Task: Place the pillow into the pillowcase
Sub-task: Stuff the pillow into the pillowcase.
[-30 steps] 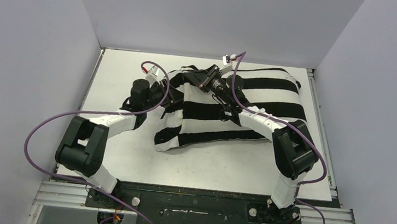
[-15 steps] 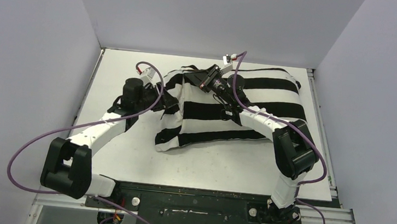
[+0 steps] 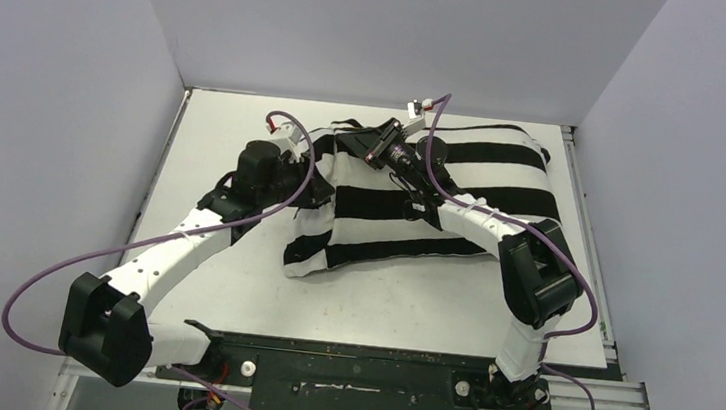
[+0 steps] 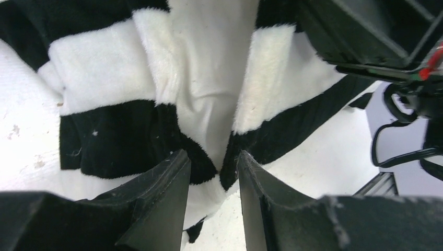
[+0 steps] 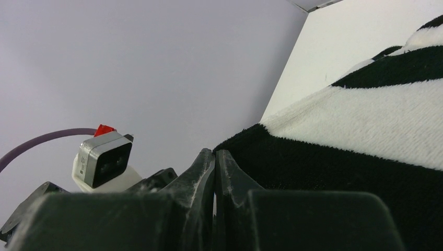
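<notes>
The black-and-white striped pillowcase [image 3: 440, 197] lies bulging on the table's middle and right. In the left wrist view its two edges [image 4: 104, 78] part in a V over smooth off-white pillow [image 4: 209, 68] fabric; the rest of the pillow is hidden inside. My left gripper [image 3: 315, 188] is at the case's left edge, jaws apart, and its tips [image 4: 211, 154] sit just short of the V with nothing pinched. My right gripper [image 3: 353, 142] is at the case's upper left corner. Its fingers [image 5: 214, 151] are pressed together where the black fabric [image 5: 313, 167] rises to them.
White table [image 3: 214, 141] boxed in by grey walls on three sides. Purple cables [image 3: 62, 266] loop from both arms. A metal rail [image 3: 587, 237] runs along the right edge, and the dark base frame [image 3: 354, 365] lies along the near edge.
The left arm has stretched out, its elbow dropping toward the near left. Its wrist drew left, then came back right onto the pillowcase edge. The right arm has not moved.
</notes>
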You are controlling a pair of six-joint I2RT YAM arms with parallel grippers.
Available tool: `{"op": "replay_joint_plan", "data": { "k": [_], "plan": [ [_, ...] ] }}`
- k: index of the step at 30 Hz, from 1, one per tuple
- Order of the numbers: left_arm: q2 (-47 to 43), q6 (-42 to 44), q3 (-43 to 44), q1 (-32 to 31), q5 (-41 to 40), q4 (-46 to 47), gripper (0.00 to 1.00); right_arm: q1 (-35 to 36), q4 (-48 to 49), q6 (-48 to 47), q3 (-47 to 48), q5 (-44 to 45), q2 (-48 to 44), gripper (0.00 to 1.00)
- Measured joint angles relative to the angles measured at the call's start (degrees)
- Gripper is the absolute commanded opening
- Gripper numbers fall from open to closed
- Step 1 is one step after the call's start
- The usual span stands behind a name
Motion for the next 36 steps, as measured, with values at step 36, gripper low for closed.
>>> {"op": "replay_joint_plan", "data": {
  "k": [36],
  "plan": [
    [8.9, -22.3, -24.1, -2.1, -0.8, 53.4, 0.00, 3.5, 4.2, 3.4, 2.5, -7.3, 0.6, 0.00]
  ]
}}
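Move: The black fold of the pillowcase that the left fingers will shut on lies about 4 cm below them and 1 cm back. The part of the rim pinched by the right hand is some 7 cm ahead of the left hand, 1 cm to its right and 6 cm higher. The near corner of the case lies roughly 11 cm back, 2 cm left and well below the left hand. From the right hand, the fold is about 8 cm back, 1 cm left and 10 cm down. Down about 3.5 cm and slightly back goes the left hand, closing its half-open fingers on the black fold. It then lifts, heading forward and right, and sinks again, rolling some 30 degrees so that its left side drops. Meanwhile the right hand, its grip on the rim kept, pulls back, left and up by about 6 cm in all, easing down slightly at the end and turning a little counter-clockwise. ##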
